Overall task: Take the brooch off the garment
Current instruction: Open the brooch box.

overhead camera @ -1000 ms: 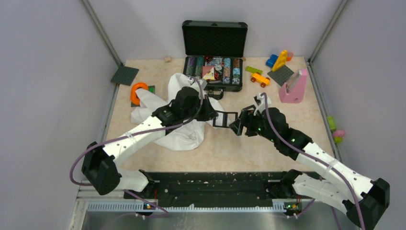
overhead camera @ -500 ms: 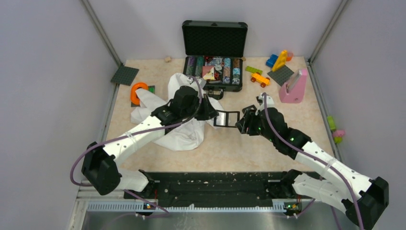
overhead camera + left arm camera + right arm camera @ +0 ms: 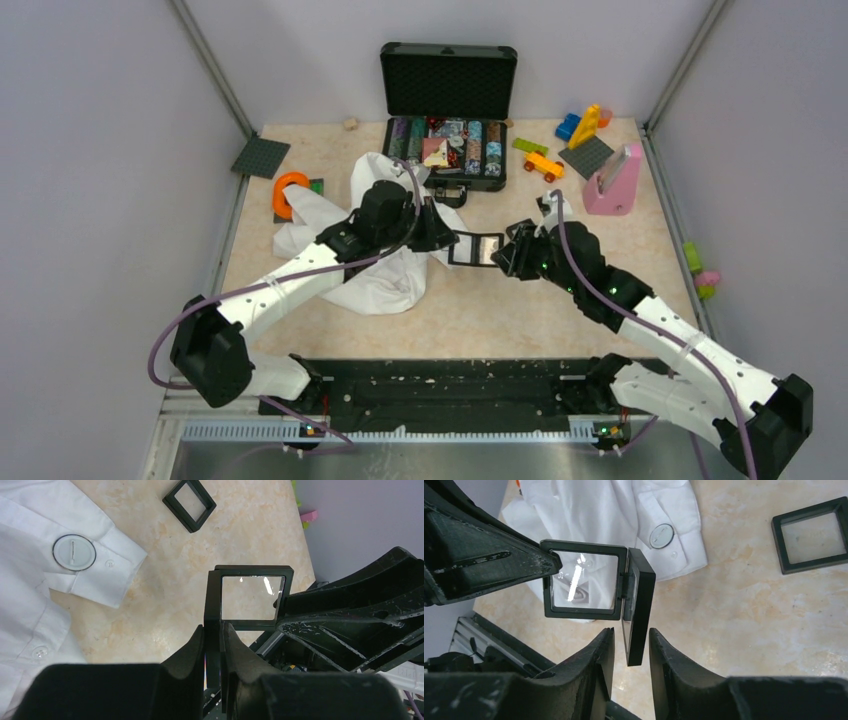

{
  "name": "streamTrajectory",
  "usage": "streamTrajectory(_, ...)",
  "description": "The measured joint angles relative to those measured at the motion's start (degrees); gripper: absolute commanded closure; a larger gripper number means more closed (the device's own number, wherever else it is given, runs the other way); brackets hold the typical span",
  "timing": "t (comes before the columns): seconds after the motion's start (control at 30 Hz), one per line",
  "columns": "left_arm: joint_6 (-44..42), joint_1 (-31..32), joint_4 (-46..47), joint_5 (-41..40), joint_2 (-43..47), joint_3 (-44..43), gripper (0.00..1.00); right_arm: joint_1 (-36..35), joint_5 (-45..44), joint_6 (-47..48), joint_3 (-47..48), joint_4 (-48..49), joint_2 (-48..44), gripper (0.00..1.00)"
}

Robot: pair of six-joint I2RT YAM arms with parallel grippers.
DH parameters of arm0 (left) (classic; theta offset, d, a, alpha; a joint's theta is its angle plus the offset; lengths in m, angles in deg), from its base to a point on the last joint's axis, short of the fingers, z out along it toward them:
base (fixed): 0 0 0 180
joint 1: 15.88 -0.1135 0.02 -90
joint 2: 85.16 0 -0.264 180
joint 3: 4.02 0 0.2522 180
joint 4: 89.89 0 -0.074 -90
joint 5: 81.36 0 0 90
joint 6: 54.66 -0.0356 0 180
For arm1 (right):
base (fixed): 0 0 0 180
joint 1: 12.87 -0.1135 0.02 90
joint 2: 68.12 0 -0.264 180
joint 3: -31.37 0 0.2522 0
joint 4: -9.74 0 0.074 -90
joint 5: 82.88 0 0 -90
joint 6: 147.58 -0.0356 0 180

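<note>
A white shirt (image 3: 370,280) lies crumpled at the table's left. On its cuff sits the brooch (image 3: 74,552), a small round pale disc with a dark rim, also visible in the right wrist view (image 3: 661,535). My left gripper (image 3: 213,627) is shut on the edge of a black hinged square frame (image 3: 476,247) held in the air over the table. My right gripper (image 3: 630,635) is open, its jaws straddling the frame's edge-on half (image 3: 640,605) with a gap on each side. Neither gripper touches the shirt.
A second black square frame (image 3: 189,504) lies flat on the table beyond the cuff. An open black case (image 3: 448,140) stands at the back, with an orange ring (image 3: 290,192) to the left. A pink object (image 3: 612,185) and toy bricks (image 3: 585,125) are at the back right.
My right gripper has stayed at the frame's free half and its jaws have narrowed. The frame's two halves have stayed open. The left arm has stayed put.
</note>
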State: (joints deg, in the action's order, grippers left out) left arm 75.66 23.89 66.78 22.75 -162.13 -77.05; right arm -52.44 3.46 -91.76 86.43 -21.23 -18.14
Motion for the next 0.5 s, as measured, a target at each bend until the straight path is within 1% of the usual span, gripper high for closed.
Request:
streamTrajectory(0.07,0.3,-0.1,0.7,0.7,0.0,0.3,0.85,0.4,1.0,-0.2,0.0,0.6,0.0,0.70)
streamTrajectory(0.13,0.3,-0.3,1.0,1.2,0.0,0.5,0.85,0.9,1.8,-0.5,0.0,1.1,0.0,0.75)
streamTrajectory(0.27,0.4,-0.5,1.8,1.7,0.0,0.6,0.85,1.2,2.3,-0.6,-0.1,1.4,0.0,0.79)
streamTrajectory(0.4,0.5,-0.7,2.3,2.2,0.0,0.7,0.85,1.5,2.4,-0.9,-0.1,1.3,0.0,0.89)
streamTrajectory(0.47,0.5,-0.9,2.4,2.3,0.1,0.9,0.82,1.8,2.2,-1.0,-0.1,1.0,0.0,0.92)
streamTrajectory(0.5,0.5,-0.9,2.4,2.4,0.1,1.0,0.78,1.9,2.1,-1.0,0.0,0.8,0.0,0.93)
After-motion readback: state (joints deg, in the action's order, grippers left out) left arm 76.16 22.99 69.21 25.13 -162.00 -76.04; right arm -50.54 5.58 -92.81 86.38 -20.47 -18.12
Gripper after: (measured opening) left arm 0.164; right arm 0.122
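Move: The free half of the brooch box, already swung open, sits just off the right fingertips: its middle is about 2 cm ahead, 3 cm left and 1 cm lower, with its near end in the open jaws. From the left hand, which pinches the other half, it is some 7 cm right, 1 cm back and 1 cm lower. On the table roughly 15 cm below the right hand are the spare black frame, about 14 cm ahead and 8 cm right, and the brooch on the cuff, 13 cm ahead and 8 cm left. Almost in place, creeping up and forward by only about half a centimetre, the right hand steadily shuts its fingers by about two thirds of their gap, until they pinch the near end of the free box half from both faces. The left hand barely moves and keeps its hold on the other half. ##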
